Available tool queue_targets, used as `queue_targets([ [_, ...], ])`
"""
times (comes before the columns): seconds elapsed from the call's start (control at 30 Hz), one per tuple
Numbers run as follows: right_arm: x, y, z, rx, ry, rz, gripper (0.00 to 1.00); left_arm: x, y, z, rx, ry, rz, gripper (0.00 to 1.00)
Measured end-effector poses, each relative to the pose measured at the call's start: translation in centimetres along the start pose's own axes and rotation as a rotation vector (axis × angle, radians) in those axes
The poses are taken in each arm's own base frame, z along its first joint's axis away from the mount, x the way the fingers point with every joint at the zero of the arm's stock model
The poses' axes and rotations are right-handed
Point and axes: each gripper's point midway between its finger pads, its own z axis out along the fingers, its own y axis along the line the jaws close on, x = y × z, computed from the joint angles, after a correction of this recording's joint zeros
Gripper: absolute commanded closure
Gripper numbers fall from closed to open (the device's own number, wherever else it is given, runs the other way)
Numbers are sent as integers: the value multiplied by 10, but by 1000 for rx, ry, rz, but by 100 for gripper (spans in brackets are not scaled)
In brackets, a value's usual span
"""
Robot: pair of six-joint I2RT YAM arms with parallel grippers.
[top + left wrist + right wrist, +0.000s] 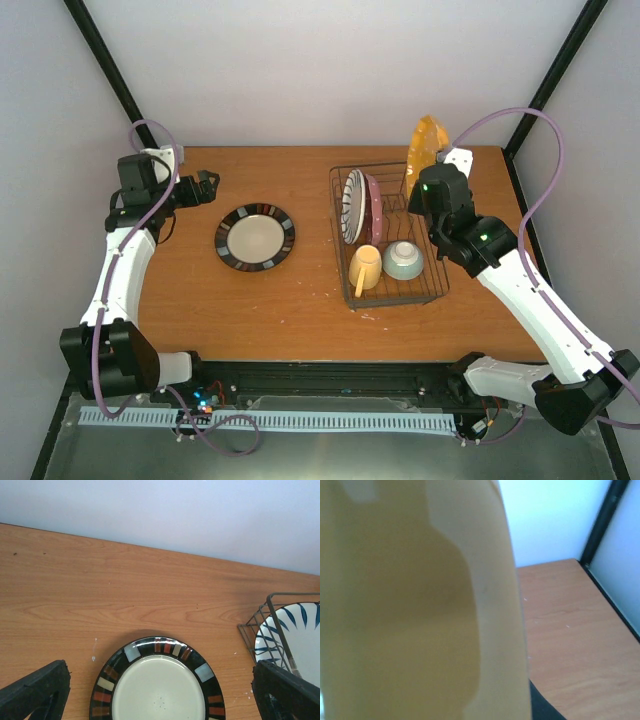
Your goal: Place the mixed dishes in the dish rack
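Observation:
A dark wire dish rack [340,240] holds a white plate with dark radial stripes [352,205], a pink plate [376,208], a pale yellow mug [365,268] and a pale green bowl [403,260]. A cream plate with a black rim of coloured blocks [255,237] lies flat on the table, left of the rack. My left gripper [205,187] is open just behind that plate [157,690]. My right gripper [422,182] is shut on an orange plate [427,148], held upright over the rack's far right corner. That plate [410,605] fills the right wrist view.
The wooden table [290,310] ends at white walls behind and at both sides, with black frame posts [105,70] in the back corners. The rack's near corner [255,625] and the striped plate [295,635] show at the right of the left wrist view.

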Motion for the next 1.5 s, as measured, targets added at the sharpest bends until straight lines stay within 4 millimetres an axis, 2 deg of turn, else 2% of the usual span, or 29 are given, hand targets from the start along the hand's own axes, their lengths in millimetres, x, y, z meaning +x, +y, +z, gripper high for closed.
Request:
queue_targets([
  [0.1,15,-21,13,75,43,-35,97,-2,0,0,1,-9,4,0],
  [0.23,38,-31,33,113,118,-74,97,-3,0,0,0,-10,4,0],
  [0.4,80,-22,58,88,246,-139,97,0,2,1,-7,-6,2,0],
  [0.57,106,-13,71,52,321,-174,97,6,6,5,-16,10,-5,0],
  [0.9,128,-11,85,49,367,-226,97,8,8,7,-24,15,-7,0],
  [1.13,147,-6,103,55,408,-265,97,11,10,8,-35,20,-4,0],
  [1.5,163,-5,128,72,442,-265,97,11,15,8,-60,19,10,0],
])
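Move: The right hand holds the orange plate on edge, high over the rack's far right part. Its slot, just right of the pink plate, lies about 25 cm below, some 5 cm ahead and 4 cm left. The pink plate stands about 10 cm left and 3 cm ahead, the bowl 11 cm back and 1 cm left, the mug 13 cm back and 11 cm left. From the left hand the slot is about 48 cm right, 2 cm ahead and 17 cm below. Keeping its pinch on the orange plate, the right hand sinks about 20 cm towards the rack slot beside the pink plate, quickly at first and then more slowly, swinging a couple of centimetres right at the start before coming back left. It also works some 6 cm forward, more so late on, while the wrist tips the fingers down by nearly 30 degrees and rolls slightly left side down, bringing the plate down between the pink plate and the rack's right side. ##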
